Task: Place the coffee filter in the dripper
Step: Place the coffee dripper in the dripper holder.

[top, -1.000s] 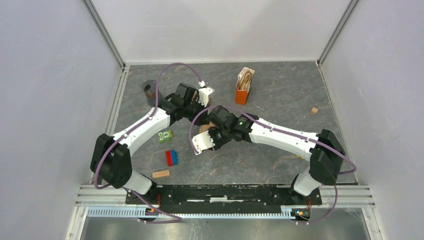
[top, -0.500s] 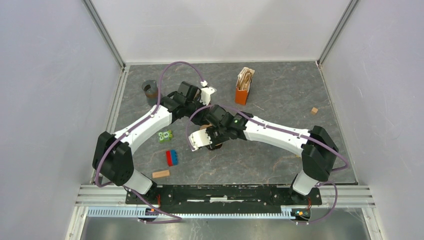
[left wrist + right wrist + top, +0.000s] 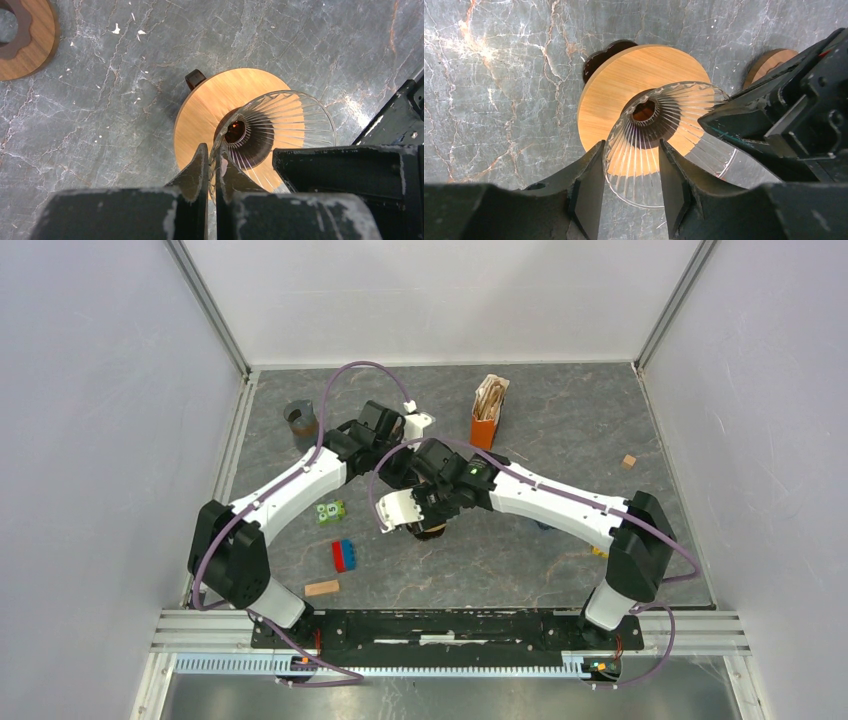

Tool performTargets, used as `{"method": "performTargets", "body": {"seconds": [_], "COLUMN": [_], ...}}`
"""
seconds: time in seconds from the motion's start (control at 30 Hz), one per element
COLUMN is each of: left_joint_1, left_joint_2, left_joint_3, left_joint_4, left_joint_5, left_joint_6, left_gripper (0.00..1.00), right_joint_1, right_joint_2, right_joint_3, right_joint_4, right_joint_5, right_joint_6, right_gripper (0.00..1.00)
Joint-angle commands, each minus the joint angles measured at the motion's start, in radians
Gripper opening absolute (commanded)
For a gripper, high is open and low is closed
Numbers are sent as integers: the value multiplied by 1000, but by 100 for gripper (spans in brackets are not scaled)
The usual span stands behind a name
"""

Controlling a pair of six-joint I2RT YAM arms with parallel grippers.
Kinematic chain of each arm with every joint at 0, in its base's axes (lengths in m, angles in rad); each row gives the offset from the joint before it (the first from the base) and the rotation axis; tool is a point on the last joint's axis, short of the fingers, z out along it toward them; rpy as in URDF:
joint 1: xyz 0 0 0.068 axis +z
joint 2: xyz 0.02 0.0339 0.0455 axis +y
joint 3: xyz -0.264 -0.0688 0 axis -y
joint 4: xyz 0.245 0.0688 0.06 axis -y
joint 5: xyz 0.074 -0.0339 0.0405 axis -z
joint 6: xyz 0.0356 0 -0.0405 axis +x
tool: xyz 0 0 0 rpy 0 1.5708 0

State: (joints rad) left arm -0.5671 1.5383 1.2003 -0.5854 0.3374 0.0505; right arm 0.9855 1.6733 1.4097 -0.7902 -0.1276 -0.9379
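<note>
The dripper (image 3: 280, 115) is a clear ribbed glass cone on a round wooden base (image 3: 210, 105) with a dark handle, and no filter lies inside it. My left gripper (image 3: 212, 150) is shut on the cone's glass rim. In the right wrist view the dripper (image 3: 664, 110) shows again. My right gripper (image 3: 631, 145) stands open, its fingers apart on either side of the near rim. In the top view both wrists cover the dripper. Brown paper coffee filters (image 3: 490, 395) stand in an orange holder (image 3: 484, 430) at the back, away from both grippers.
A second wooden ring with a dark hole (image 3: 22, 42) lies near the dripper. A dark grey cup (image 3: 299, 418) stands at the back left. A green block (image 3: 330, 511), a blue and red brick (image 3: 344, 555) and a wooden block (image 3: 321, 588) lie front left. A small wooden cube (image 3: 628, 461) lies right.
My right gripper's jaws have spread from nearly shut to open. Its wrist has shifted slightly toward the back left. The left gripper has kept its grip and moved only a little.
</note>
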Motion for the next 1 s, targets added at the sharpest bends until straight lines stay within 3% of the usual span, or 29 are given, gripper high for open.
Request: {"method": "performTargets", "body": {"seconds": [0.0, 0.3, 0.53, 0.97], "left_joint_1": [-14, -6, 5, 6], "left_joint_2": [53, 36, 13, 43], "left_joint_3": [-23, -1, 28, 100], "left_joint_4": [-151, -159, -168, -166], "left_joint_5": [-88, -89, -90, -22], "left_joint_6": [64, 69, 75, 27], "left_gripper": [7, 28, 37, 39], "right_joint_1": [-18, -47, -49, -57], "right_joint_2": [-32, -110, -130, -148], "right_joint_3": [34, -32, -41, -68], "right_joint_4": [-36, -14, -8, 9], "right_joint_5": [-34, -63, -68, -64], "right_joint_6": [4, 16, 29, 40], "right_gripper": [49, 49, 50, 51]}}
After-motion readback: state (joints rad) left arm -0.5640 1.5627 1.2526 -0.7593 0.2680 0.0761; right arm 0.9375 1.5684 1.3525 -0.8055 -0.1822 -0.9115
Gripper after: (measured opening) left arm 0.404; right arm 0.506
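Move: The left hand still pinches the coffee dripper's left-forward rim. The dripper's middle lies about 4 cm back, 4 cm right and 3 cm below this hand; the dripper holder is directly under it, some 7 cm below the hand. The brown ring lies about 14 cm ahead, 1 cm left, 15 cm down. From the already open right hand, the dripper is about 3 cm ahead, 3 cm left and 3 cm lower; the filter box is roughly 22 cm ahead, 10 cm right, 11 cm down. Opening to nearly half its range, the left hand lets go of the dripper's rim and eases left some 2.5 cm and slightly back, dipping about 2 cm before rising half of that again, its fingers tilting about 10 degrees steeper downward. The right hand, staying open, draws off to the right and up about 2 cm each, clear of the back-right rim, then nearly stops. ##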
